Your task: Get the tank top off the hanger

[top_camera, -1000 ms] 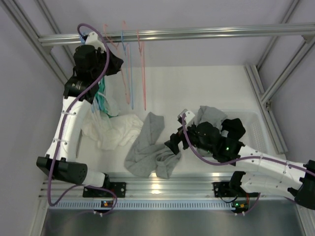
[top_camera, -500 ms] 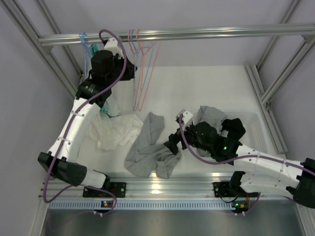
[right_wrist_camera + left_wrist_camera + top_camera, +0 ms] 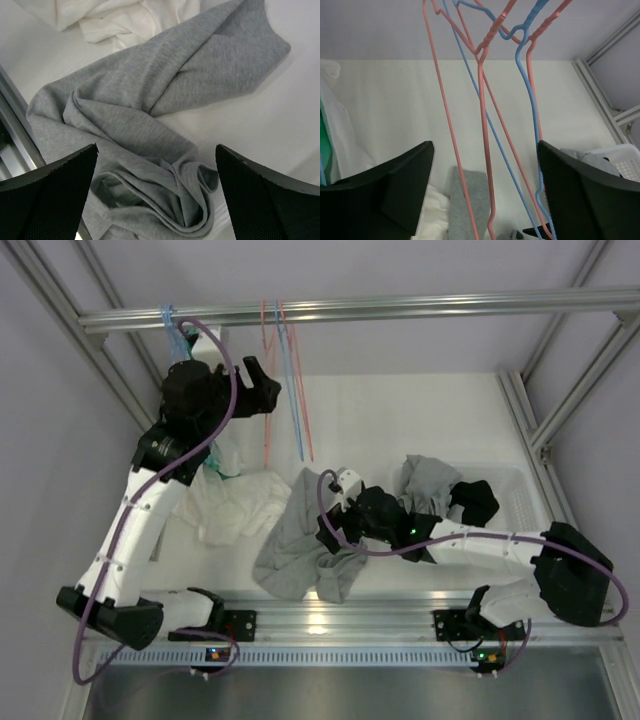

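The grey tank top [image 3: 300, 540] lies crumpled on the white table, off any hanger; the right wrist view shows its folds [image 3: 150, 125]. Bare pink hangers [image 3: 267, 390] and a blue hanger [image 3: 296, 390] hang from the overhead rail [image 3: 420, 308]. My left gripper [image 3: 260, 380] is up beside them, open. In its wrist view the pink wires [image 3: 481, 110] and blue wire [image 3: 530, 100] pass between the spread fingers [image 3: 385, 195] without being pinched. My right gripper [image 3: 335, 530] hovers open just above the tank top, nothing between its fingers [image 3: 272, 200].
A white garment [image 3: 235, 505] lies left of the tank top. Green and white cloth hangs from blue hangers at the far left, beside the left arm. A white basket [image 3: 527, 508] at the right holds grey and black clothes. Frame posts stand on both sides.
The left gripper slid right along the rail with the hangers, then opened and let go of them. The right arm reached left, over the grey tank top.
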You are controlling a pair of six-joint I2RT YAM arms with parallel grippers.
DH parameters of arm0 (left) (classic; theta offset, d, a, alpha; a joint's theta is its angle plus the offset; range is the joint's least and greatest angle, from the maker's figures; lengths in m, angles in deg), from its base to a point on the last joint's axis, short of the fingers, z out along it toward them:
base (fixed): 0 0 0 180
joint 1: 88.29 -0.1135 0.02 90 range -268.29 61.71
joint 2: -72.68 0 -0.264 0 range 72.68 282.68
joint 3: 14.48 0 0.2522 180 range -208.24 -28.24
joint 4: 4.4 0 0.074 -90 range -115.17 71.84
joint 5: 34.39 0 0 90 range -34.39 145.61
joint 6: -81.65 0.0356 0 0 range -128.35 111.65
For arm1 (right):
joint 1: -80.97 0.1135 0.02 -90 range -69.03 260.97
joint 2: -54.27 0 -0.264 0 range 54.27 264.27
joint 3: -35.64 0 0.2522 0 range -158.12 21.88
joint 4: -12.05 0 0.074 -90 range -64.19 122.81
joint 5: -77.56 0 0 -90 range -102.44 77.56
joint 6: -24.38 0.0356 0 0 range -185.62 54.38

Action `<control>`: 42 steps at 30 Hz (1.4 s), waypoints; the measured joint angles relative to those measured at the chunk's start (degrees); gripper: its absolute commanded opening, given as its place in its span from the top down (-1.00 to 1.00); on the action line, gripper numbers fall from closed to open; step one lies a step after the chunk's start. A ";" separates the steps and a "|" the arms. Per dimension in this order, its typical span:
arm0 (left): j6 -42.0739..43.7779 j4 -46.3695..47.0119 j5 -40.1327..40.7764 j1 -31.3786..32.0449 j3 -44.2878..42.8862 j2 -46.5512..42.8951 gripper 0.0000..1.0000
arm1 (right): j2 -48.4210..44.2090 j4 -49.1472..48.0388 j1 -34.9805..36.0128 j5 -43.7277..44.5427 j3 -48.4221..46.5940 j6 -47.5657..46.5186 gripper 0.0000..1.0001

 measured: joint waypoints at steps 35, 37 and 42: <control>1.22 -6.91 16.65 0.00 42.71 -55.47 -0.98 | 32.87 -11.65 12.22 16.57 -12.85 4.48 1.00; 1.31 -6.91 16.50 0.00 42.71 -55.17 -0.98 | 31.32 -11.74 12.20 17.09 -11.17 4.68 1.00; 1.42 -6.91 16.41 -0.02 42.71 -54.97 -0.98 | 20.48 -7.56 12.09 19.85 -3.72 3.06 1.00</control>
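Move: The right hand hangs open with the gray tank top's middle about 8 cm to its left, 2 cm ahead and 11 cm below. The white garment's spread on the table lies some 19 cm left and 11 ahead; the bin is about 30 cm right and 11 ahead. From the left hand, the gray tank top is roughly 14 cm back, 6 right and 38 below, with the empty hangers about 7 cm ahead and 4 right. Right hand sinks some 10 cm leftward, pinches gray tank top, draws right; left hand backs away from hangers. ##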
